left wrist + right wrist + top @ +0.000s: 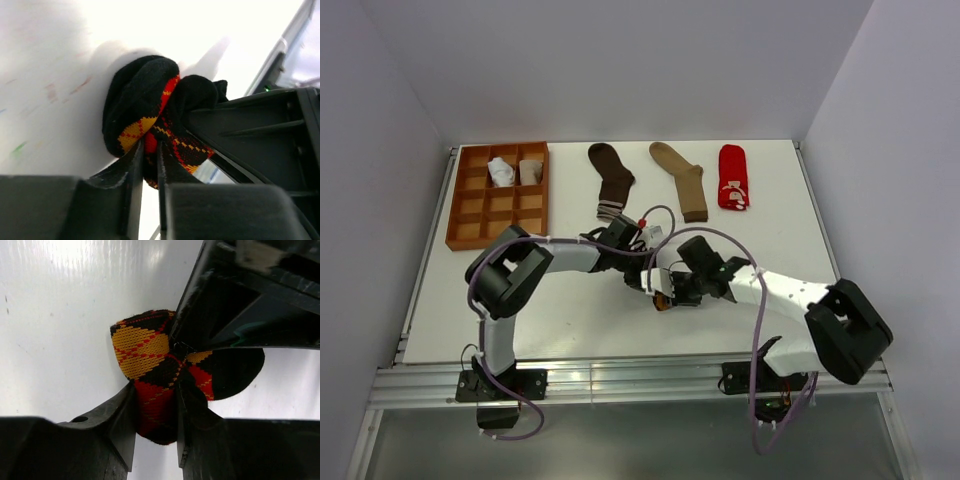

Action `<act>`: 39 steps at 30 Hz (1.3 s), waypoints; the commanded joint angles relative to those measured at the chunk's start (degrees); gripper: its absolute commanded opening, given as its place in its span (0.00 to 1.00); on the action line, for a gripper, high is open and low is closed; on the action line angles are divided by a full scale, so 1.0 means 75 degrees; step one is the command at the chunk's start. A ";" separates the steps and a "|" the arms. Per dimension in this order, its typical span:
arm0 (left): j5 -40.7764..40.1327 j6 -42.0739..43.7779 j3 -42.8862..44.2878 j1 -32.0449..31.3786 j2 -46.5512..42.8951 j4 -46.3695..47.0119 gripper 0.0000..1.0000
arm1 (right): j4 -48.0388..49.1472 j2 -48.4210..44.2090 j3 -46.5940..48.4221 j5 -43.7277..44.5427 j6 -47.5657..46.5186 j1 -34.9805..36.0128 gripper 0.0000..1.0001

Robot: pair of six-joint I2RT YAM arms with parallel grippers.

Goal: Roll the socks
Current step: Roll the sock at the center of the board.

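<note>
The black-orange argyle sock (140,95) is bunched into a roll just above the white table, between both grippers. My left gripper (148,147) pinches a red fold of it between nearly closed fingers. From the other side, my right gripper (155,390) is shut on the sock's (142,347) red and black end. In the top view the two grippers meet at mid-table, left (648,272) and right (668,293), and only a sliver of the sock (662,303) shows. Flat along the back lie a dark brown sock (613,180), a tan sock (682,180) and a red sock (733,177).
The orange-brown gridded tray (460,200) sits at the back left, with a white rolled sock (501,172) and a beige one (530,172) in its far compartments. Both forearms and their cables cross the table's middle.
</note>
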 commanded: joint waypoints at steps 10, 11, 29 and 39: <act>-0.3096 -0.0922 -0.1783 0.0538 -0.1911 0.0370 0.36 | -0.3364 0.2644 0.2602 -0.1215 -0.0142 -0.1026 0.26; -0.3214 -0.0970 -0.1902 0.0586 -0.2053 0.0419 0.36 | -0.3553 0.2856 0.2792 -0.1297 -0.0165 -0.1073 0.26; -0.4657 0.0763 -0.2443 -0.0526 -0.3497 0.1555 0.53 | -0.6404 0.6338 0.6157 -0.1978 0.0057 -0.1764 0.27; -0.3323 0.1560 -0.2009 -0.0633 -0.2666 0.2272 0.59 | -0.6274 0.6526 0.6215 -0.1813 0.0327 -0.1788 0.28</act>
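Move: The checkered sock's bunched roll sits between the hands, already in the right fingers' grip, its middle about 1 cm to the left and 1 cm back of the right hand. It is about 2 cm right and 1 cm back of the left fingertips, which still touch it. From the right hand, the dark brown sock lies some 26 cm ahead and 11 cm left, the tan sock 26 cm ahead and 8 cm right, both about 3 cm lower. Right hand, still pinching the sock, tips fingers backward some 55 degrees; left opens, swings 11 cm left, returns halfway. ##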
